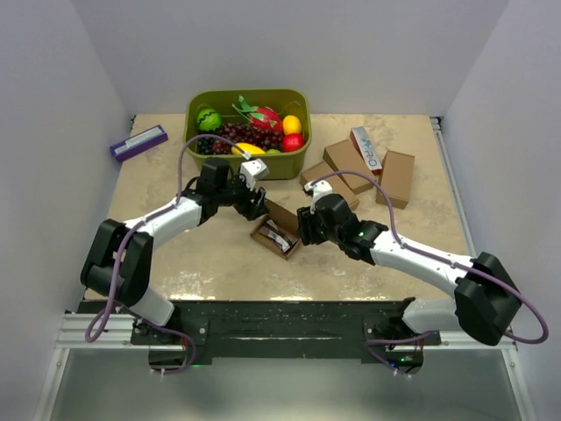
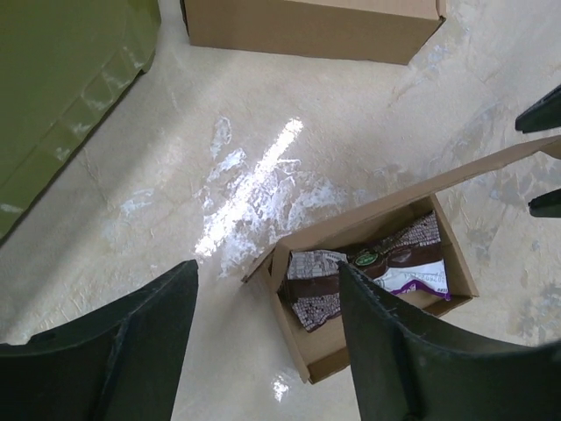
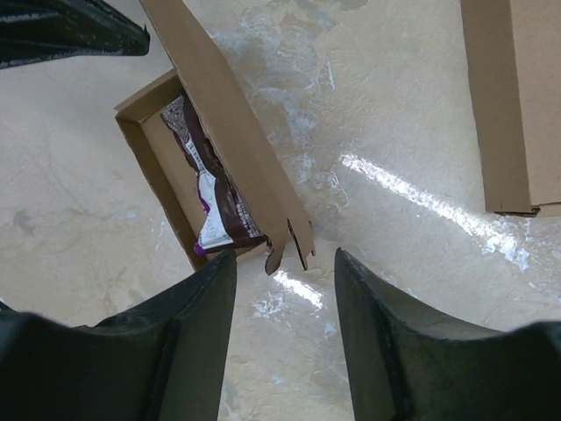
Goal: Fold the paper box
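The paper box lies open in the middle of the table, its brown lid standing up along the far side. A brown-and-white snack packet lies inside it. My left gripper hovers over the box's left end, open, and that end shows between its fingers. My right gripper is at the other end, open. The lid's tabbed corner hangs between its fingertips without touching them. In the right wrist view the box and packet lie just beyond the left finger.
A green basket of fruit stands at the back. A purple-and-white box lies at back left. Closed brown cartons and a white lettered carton lie at back right; one carton is close to the right gripper.
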`<state>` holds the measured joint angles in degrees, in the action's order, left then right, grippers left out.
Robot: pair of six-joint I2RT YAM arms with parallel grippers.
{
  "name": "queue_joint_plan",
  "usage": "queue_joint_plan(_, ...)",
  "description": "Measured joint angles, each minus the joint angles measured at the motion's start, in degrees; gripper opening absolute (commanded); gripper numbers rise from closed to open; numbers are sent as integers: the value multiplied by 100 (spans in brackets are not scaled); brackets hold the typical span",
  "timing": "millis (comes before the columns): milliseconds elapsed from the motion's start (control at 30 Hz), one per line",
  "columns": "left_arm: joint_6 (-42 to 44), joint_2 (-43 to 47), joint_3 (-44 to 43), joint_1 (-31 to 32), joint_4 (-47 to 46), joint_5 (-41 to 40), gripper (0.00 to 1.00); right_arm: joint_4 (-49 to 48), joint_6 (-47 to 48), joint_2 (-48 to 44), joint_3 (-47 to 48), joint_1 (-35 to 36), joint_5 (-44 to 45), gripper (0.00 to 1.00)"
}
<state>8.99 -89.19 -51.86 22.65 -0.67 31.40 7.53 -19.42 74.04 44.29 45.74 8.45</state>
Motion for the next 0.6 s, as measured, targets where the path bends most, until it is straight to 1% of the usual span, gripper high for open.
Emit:
queue_joint_plan(33,2,-39,-31,0,-9,17,65,-11,-9,37,0,2,0,44)
queue_joint_plan(100,0,-87,-55,4,-17,48,63,-44,-13,68,0,2,0,40)
queue_joint_plan(167,-2,-114,-55,15,-15,70,62,-83,-15,70,0,2,0,38)
queue_joint_plan(267,-13,-146,-57,44,-15,120,58,-157,-13,90,0,2,2,36)
queue_joint_plan(333,-24,-186,-70,68,-13,133,52,-192,-11,144,0,2,4,35)
queue_joint_plan(367,-28,-205,-81,79,-15,136,50,-203,-11,177,0,2,4,33)
queue_joint_plan(400,-37,-210,-83,90,-13,136,45,-201,-9,210,0,2,4,31)
queue_joint_plan(467,-35,-210,-83,107,-13,136,39,-212,-7,262,0,2,9,26)
queue_joint_plan(500,-42,-210,-83,114,-13,131,32,-214,-7,289,0,2,17,22)
queue_joint_plan(567,-33,-210,-83,118,-13,129,26,-225,-4,328,0,2,63,19)
queue_joint_plan(600,-37,-210,-83,131,-13,116,20,-223,0,345,0,2,98,18)
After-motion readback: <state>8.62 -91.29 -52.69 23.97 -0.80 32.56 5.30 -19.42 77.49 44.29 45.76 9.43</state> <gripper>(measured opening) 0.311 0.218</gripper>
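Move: The lid stands up from the far side of the paper box. Its left-end corner tab is about 2 cm right of the left hand and 1 cm below; its right-end tab is about 1 cm ahead of the right hand, 1 cm left and 2 cm below. The packet in the box lies some 5 cm back and 4 cm right of the left hand, 5 cm down. A spare carton sits roughly 12 cm ahead and 6 cm right of the right hand. The left hand eases about 1 cm to its right and slightly down and back, onto the tab at the lid's left end, while its fingers close from well open to about a third, with the tab between them. At the other end, the right hand sinks about 1.5 cm and creeps a little forward, narrowing its half-open fingers to a small gap around the right corner tabs and seeming to pinch them together. ##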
